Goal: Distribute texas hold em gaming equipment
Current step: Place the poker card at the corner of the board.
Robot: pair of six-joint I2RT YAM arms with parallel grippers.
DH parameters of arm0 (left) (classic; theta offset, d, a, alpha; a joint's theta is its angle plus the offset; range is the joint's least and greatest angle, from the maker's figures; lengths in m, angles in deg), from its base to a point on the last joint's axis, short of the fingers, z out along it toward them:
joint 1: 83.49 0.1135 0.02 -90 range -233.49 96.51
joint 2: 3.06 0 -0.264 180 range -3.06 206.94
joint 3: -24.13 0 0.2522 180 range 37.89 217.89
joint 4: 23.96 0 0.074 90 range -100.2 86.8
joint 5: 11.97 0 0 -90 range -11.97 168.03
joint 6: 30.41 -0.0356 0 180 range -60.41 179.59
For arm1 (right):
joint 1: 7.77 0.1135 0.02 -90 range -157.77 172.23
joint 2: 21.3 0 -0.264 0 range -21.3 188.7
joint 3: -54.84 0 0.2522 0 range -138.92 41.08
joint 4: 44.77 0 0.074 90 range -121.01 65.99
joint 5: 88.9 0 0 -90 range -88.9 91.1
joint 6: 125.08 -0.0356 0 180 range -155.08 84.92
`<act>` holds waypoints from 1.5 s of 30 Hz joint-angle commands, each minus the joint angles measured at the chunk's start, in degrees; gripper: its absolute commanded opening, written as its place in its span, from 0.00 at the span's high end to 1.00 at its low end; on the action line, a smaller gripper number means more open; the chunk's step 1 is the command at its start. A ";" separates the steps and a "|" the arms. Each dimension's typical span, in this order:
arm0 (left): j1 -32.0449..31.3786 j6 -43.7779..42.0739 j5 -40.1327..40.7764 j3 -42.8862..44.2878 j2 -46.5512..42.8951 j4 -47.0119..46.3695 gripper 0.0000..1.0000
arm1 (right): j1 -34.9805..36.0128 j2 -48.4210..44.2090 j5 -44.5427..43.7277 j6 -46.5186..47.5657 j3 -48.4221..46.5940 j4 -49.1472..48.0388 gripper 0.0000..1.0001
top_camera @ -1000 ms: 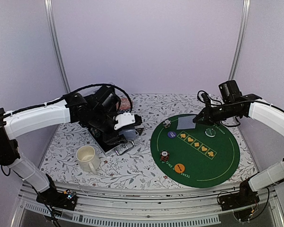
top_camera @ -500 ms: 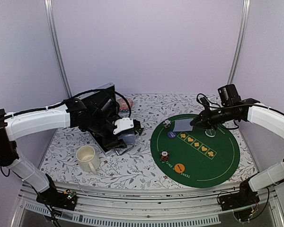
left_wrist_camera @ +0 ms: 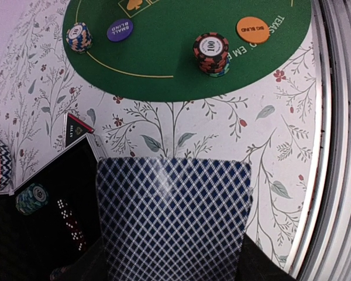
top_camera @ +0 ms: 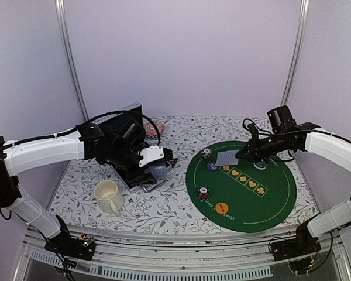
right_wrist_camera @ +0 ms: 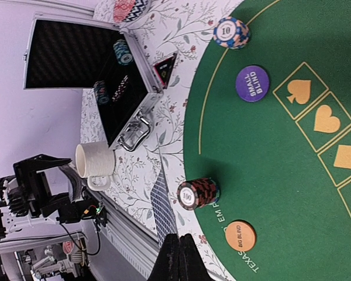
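My left gripper [top_camera: 158, 167] grips a deck of blue-checked playing cards [left_wrist_camera: 172, 219], held over the floral cloth beside the open black case [left_wrist_camera: 44, 225]. My right gripper [top_camera: 239, 156] is shut on a single card [top_camera: 225, 158] above the far part of the green mat [top_camera: 269, 199]; the right wrist view shows that card [right_wrist_camera: 165, 213] edge-on. On the mat stand a red-black chip stack [left_wrist_camera: 211, 52], a striped chip stack [left_wrist_camera: 78, 37], a purple disc [left_wrist_camera: 119, 30], an orange disc [left_wrist_camera: 253, 28] and a clear disc [top_camera: 259, 164]. A black-red triangle marker [left_wrist_camera: 75, 129] leans by the case.
A cream mug [top_camera: 108, 196] stands near the front left. A pink striped round object [top_camera: 151, 129] lies behind the case. Inside the case lie a chip stack [left_wrist_camera: 31, 198] and dice. The table's metal front rail [left_wrist_camera: 339, 146] runs close to the left gripper.
My right gripper has carried its card a little lower and nearer over the mat. The left arm has lowered and settled with the deck by the case.
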 commanded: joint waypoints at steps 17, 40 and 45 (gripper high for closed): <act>0.71 -0.09 -4.13 5.09 1.17 -2.88 0.40 | 0.23 -2.89 -5.17 8.00 5.86 6.02 0.98; 0.50 2.95 -5.07 8.61 3.61 -4.51 0.40 | 0.25 -4.26 1.70 10.73 11.35 3.36 0.98; 0.49 2.46 -4.78 6.66 2.89 -4.75 0.40 | 0.17 -3.24 1.08 11.53 8.86 4.52 0.98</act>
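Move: The bare patch of green board between the suit row and the big blind button, over which the held card is brought, is about 6 cm back of the right hand and 15 cm below it. From that hand the big blind button is 11 cm back and 4 left; the red chip stack 7 back, 10 left; the small blind button 7 ahead, 5 left. From the left hand, the patch is roughly 27 cm right, 2 back and 14 below. The single card, still pinched in the right hand's shut fingers, is brought down and back about 8 cm in all, with a little drift to the right early on, towards the patch beside the big blind button; the hand then nearly stops above the board. The left hand keeps its grip on the deck, lifting it and shifting it right by some 4 cm each. ##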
